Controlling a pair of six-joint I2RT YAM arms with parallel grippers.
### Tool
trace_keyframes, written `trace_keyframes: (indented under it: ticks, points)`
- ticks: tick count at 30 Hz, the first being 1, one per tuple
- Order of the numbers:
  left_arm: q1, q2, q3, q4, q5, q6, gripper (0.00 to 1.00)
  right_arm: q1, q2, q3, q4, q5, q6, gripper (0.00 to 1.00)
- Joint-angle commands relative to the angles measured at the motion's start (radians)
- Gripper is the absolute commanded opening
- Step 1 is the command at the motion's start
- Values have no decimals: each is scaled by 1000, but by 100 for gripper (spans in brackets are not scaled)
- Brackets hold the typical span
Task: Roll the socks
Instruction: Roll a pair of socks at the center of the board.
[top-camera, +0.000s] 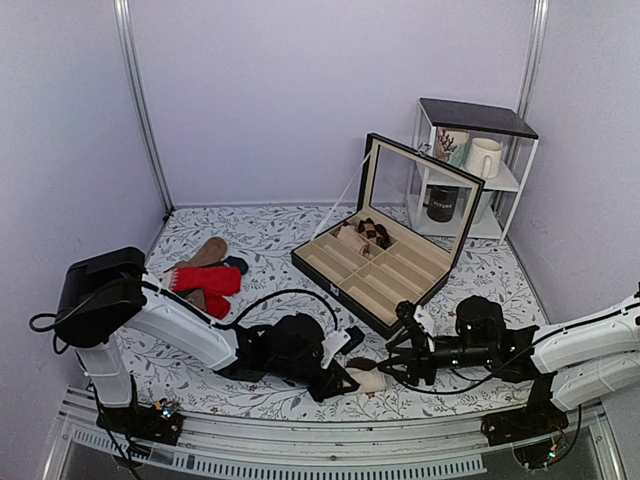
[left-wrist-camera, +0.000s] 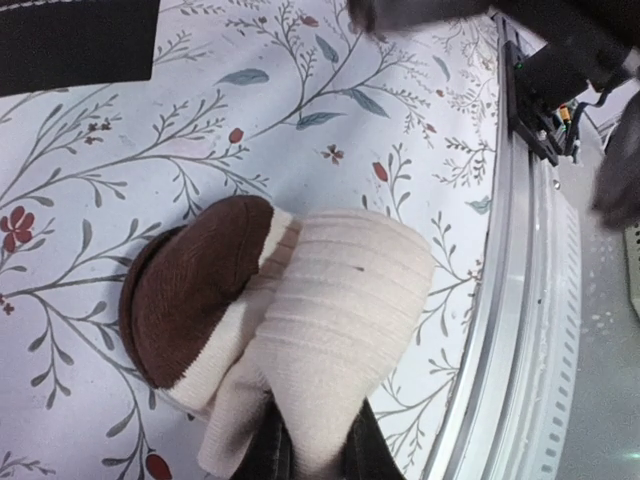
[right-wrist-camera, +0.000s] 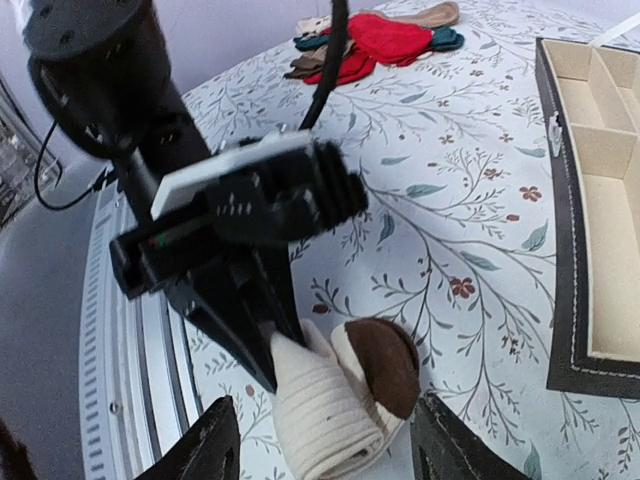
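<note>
The socks (top-camera: 367, 379) lie as a rolled cream bundle with a dark brown end on the floral tablecloth near the front edge. My left gripper (top-camera: 345, 378) is shut on the cream cuff end of the socks (left-wrist-camera: 310, 300), and its dark fingers (left-wrist-camera: 365, 455) pinch the fabric. My right gripper (top-camera: 392, 366) faces it from the right and stands open. In the right wrist view the socks (right-wrist-camera: 350, 395) sit between my spread black fingers (right-wrist-camera: 212, 445), which do not touch them. The left gripper (right-wrist-camera: 262, 330) clamps the roll from the upper left.
A black compartment box (top-camera: 385, 270) with its lid raised stands behind, its corner close to the right arm. Red socks (top-camera: 208, 280) and tan and teal socks (top-camera: 215, 253) lie at the back left. A white shelf with a mug (top-camera: 483, 158) is at the back right. The metal table rail (top-camera: 300, 440) runs just in front.
</note>
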Motion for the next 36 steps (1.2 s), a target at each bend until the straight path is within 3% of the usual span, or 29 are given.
trace_keyframes:
  ticks: [1, 8, 14, 26, 29, 36]
  points:
    - [9, 132, -105, -414, 9, -33, 0, 0, 30, -60, 145, -87, -146, 60]
    - [12, 143, -95, -422, 15, -19, 0, 0, 150, -78, 305, -93, -247, 60]
    - [14, 136, -100, -426, 12, -13, 0, 2, 282, -60, 362, -160, -281, 60]
    - [18, 133, -114, -413, 13, -8, 0, 13, 423, -48, 413, -146, -269, 59]
    - [18, 132, -116, -408, 14, -9, 0, 35, 436, -48, 408, -150, -252, 55]
    - [20, 133, -112, -413, 3, -4, 0, 60, 441, -39, 373, -155, -201, 28]
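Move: The right hand's open fingers hang above the folded sock: its middle is about 4 cm left of them, 2 cm back and 8 cm below. From that hand the sock box's middle lies some 28 cm ahead and 1 cm left, and the red socks about 25 cm ahead and 45 cm left. The left hand already pinches the sock's near end, with its middle about 4 cm to the right and 1 cm ahead, roughly level. Down about 7 cm, drawing back some 3 cm and slightly left, the right hand sinks onto the free cream end of the folded sock while turning about 15 degrees counter-clockwise. Near the bottom its fingers, straddling the roll, close from open to about half that gap and begin to touch its sides. The left hand stays put and keeps its pinch. ##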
